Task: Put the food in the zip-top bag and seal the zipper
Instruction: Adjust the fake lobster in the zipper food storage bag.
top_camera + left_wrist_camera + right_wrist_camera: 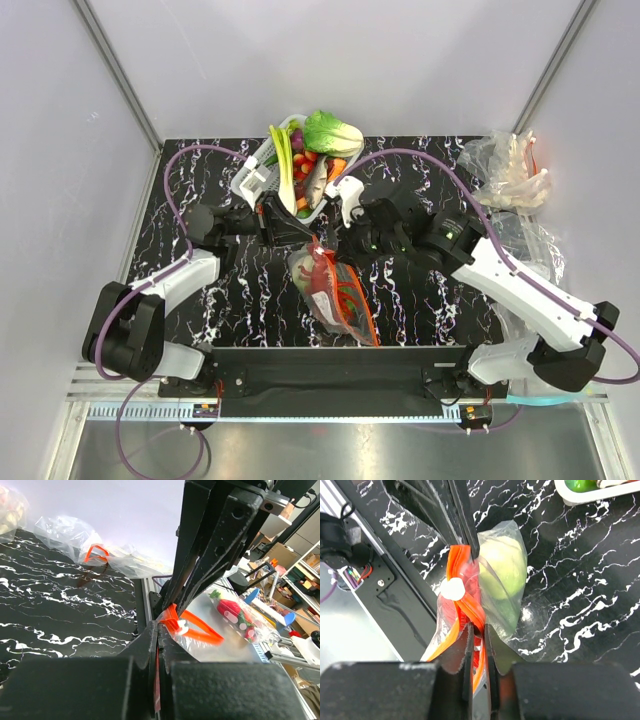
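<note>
The zip-top bag (338, 305) hangs lifted over the table's middle, with the red lobster (325, 287) and the pale green cabbage (502, 565) inside it. My left gripper (159, 631) is shut on one end of the red-orange zipper (201, 631), beside its white slider (183, 625). Close to it, my right gripper (478, 634) is pinched on the same zipper (460, 560), just below the slider (453, 588). Seen from above, both grippers meet at the bag's top, left (300, 240) and right (334, 244). The strip past the slider gapes in a loop.
A white basket (252, 180) at the back holds a leek (286, 170), bok choy (332, 132) and other toy foods. A crumpled clear plastic heap (508, 175) lies at the back right. The black base rail (330, 365) runs along the near edge.
</note>
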Tool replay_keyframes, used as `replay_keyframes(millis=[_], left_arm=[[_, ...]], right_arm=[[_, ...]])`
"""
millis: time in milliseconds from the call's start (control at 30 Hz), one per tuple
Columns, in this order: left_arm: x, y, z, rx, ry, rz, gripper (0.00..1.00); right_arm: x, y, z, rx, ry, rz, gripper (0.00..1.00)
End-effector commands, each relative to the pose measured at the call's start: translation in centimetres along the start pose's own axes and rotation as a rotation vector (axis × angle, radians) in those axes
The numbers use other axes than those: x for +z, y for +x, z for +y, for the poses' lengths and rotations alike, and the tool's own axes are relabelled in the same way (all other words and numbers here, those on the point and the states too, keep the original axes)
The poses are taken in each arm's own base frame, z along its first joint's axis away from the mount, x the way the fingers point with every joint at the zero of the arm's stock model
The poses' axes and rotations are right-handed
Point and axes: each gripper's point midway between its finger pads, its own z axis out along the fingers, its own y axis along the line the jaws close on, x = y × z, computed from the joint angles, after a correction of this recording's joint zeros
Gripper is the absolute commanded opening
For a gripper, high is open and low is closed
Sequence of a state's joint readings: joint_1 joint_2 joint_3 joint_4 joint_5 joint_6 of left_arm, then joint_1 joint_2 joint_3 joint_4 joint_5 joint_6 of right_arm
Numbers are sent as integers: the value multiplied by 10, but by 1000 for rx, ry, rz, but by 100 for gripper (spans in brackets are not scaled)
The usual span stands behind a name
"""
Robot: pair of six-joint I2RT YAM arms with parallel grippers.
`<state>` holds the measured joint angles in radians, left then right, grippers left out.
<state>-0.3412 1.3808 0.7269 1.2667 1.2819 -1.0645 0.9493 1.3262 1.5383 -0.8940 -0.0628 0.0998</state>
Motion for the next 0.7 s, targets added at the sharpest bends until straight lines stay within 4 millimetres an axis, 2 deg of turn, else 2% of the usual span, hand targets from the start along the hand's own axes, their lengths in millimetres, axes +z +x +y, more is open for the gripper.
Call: replay_keyframes(millis=[0, 67, 267, 300, 367, 400, 433, 467, 567, 600, 667], left_arm=[[3, -31, -31, 364, 76, -83, 0], [3, -31, -31, 369, 67, -87, 0], [4, -34, -26, 379, -14, -91, 0], [5, -30, -15, 362, -57, -80, 0], [6, -34, -17, 392, -106, -79, 0], [5, -28, -1, 377, -186, -63, 0], [4, -32, -7, 409, -215, -68, 0], [2, -38, -3, 424, -277, -88, 1], [-3, -40, -14, 478, -319, -115, 14], [-7, -40, -11, 484, -355, -138, 23], [-10, -44, -15, 505, -369, -162, 27]], right_arm=[[12, -14, 2, -7, -3, -44, 6], [19, -13, 1, -3, -1, -30, 0], [34, -9, -4, 4, 21, -26, 0], [35, -10, -5, 3, 28, -32, 0], [36, -8, -9, 4, 48, -33, 0], [36, -10, -8, 1, 45, -42, 0], [37, -8, -8, 0, 46, -41, 0], [38, -7, -9, -4, 45, -42, 0], [39, -5, -14, -17, 70, -57, 0], [38, -8, -14, -22, 67, -73, 0], [37, -10, -12, -29, 57, -90, 0]])
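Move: The zipper's white slider sits about 2 cm to the right of my left fingertips, 2 cm back and a touch lower. From my right hand it is some 4 cm left, level fore and aft. The fake lobster hangs in the bag about 8 cm back of my left hand, 1 cm right and 10 cm below. The vegetable basket's middle lies roughly 18 cm ahead of that hand, 4 cm left and 25 cm down. I open my left fingers and let go of the orange zipper, lifting that hand about 3 cm while it rolls and swings counter-clockwise, some 20 degrees each. My right fingers keep their pinch on the zipper strips beside the slider and carry the bag about 4 cm, first left and forward, then forward and down. ##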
